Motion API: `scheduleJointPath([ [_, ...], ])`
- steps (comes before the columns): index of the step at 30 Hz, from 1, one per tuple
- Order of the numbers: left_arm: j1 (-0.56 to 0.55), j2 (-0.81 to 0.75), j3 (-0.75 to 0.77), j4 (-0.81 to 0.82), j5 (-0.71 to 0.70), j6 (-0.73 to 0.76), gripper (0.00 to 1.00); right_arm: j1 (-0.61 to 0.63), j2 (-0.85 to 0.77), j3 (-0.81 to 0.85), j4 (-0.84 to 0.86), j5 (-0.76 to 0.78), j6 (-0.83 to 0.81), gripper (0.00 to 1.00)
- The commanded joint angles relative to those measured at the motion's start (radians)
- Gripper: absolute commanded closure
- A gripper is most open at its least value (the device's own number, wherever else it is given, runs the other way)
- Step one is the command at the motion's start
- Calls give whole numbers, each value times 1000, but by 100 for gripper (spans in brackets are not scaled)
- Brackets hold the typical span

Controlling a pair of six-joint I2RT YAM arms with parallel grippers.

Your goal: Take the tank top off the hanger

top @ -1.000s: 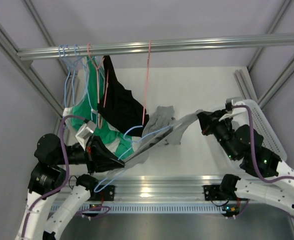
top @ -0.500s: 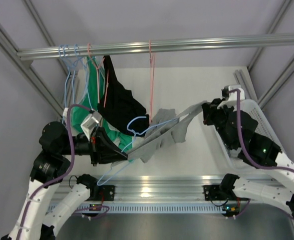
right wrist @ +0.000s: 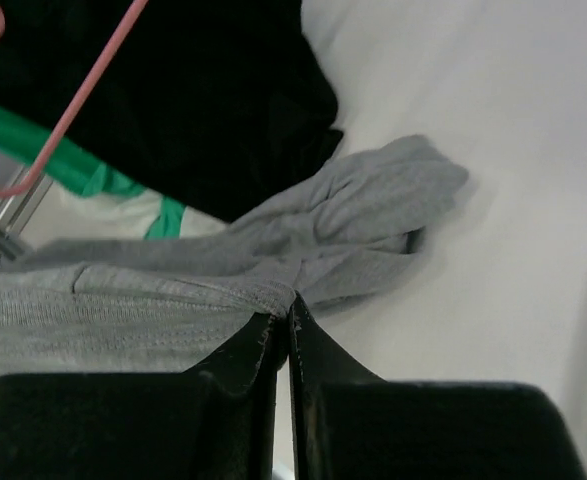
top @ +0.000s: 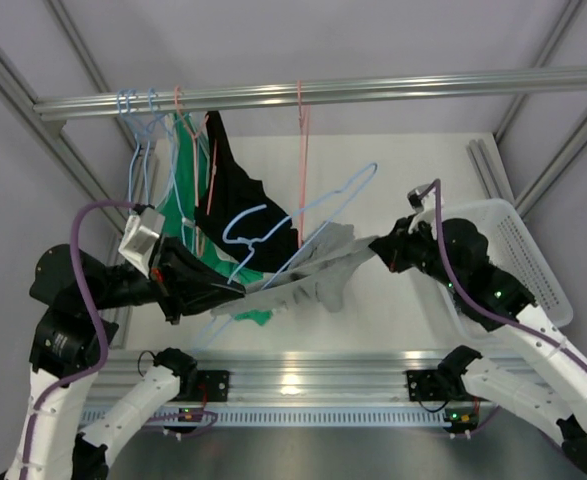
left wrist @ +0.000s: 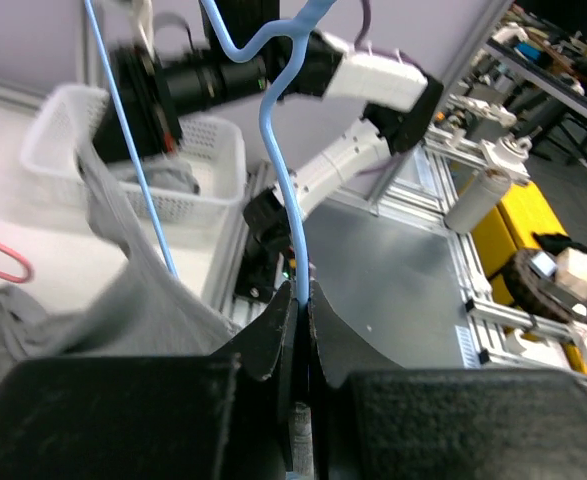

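The light blue wire hanger point(top: 371, 170) is held tilted above the table, its far corner up and to the right. My left gripper point(top: 241, 290) is shut on its shoulder wire; in the left wrist view the blue hanger point(left wrist: 283, 170) rises straight out of the closed left gripper point(left wrist: 301, 295). The grey tank top point(top: 313, 270) hangs bunched along the hanger's lower part and stretches right to my right gripper point(top: 378, 248), which is shut on its edge. In the right wrist view the right gripper point(right wrist: 291, 305) pinches the hem of the tank top point(right wrist: 353, 220).
A metal rail point(top: 373, 88) crosses the back with spare blue hangers point(top: 138, 130), a pink hanger point(top: 301, 160), a black garment point(top: 233, 190) and a green garment point(top: 168, 225) hanging from it. A white basket point(top: 513, 250) stands at the right behind the right arm.
My left gripper lifted and tipped the hanger, so its far corner swung up and right. My right gripper drew in leftward with the tank top's edge, and the cloth bunched lower.
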Motion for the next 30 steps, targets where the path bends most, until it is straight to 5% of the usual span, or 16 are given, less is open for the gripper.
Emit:
scheduleJointPath([
  [1, -6, 59, 46, 123, -105, -32, 100, -6, -48, -83, 130, -217, 78, 100],
  [5, -6, 67, -70, 499, -139, -217, 100, 7, -108, -233, 270, -395, 158, 100],
  [9, -6, 51, -281, 1133, -254, -373, 100, 85, -117, -304, 419, -506, 223, 100],
  [14, -28, 169, -241, 1153, -288, -347, 100, 169, -145, -328, 394, -384, 198, 100],
  [18, -28, 140, -222, 1083, -326, -278, 100, 169, -145, -330, 229, -83, 186, 100],
  [21, -28, 68, -243, 997, -412, -200, 100, 169, -128, -364, 232, -80, 186, 83],
  [25, -29, -37, -269, 893, -584, -100, 100, 167, -94, -378, 236, -26, 187, 81],
  [26, -29, -58, -294, 895, -642, -92, 100, 169, -96, -381, 238, 16, 194, 75],
  [27, -29, -73, -320, 915, -659, -85, 100, 169, -94, -384, 256, 37, 207, 57],
  [29, -29, -95, -387, 984, -682, -87, 100, 169, -81, -401, 305, -13, 203, 50],
  [30, -29, -92, -401, 1010, -662, -92, 100, 167, -73, -401, 327, -80, 203, 39],
])
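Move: The grey tank top sags between the hands. Its middle lies roughly 12 cm ahead of the left gripper, which pinches the blue hanger, 11 cm to its right and 18 cm below; the black garment hangs about 18 cm ahead of that gripper and 18 cm below. From the right gripper, pinching the cloth, the middle is some 3 cm back, 8 cm left, 6 cm lower; the pink hanger is 11 cm ahead, 11 cm left, 6 cm up. Keep the blue hanger pinched and sweep the left gripper about 10 cm forward, rising a little, then lift it on while drawing back and left, tipping its fingers upward. Meanwhile bring the right gripper, still pinching the tank top, some 10 cm back, leftward and down; then ease it forward and lower, opening its fingers to about half to loose the cloth. ##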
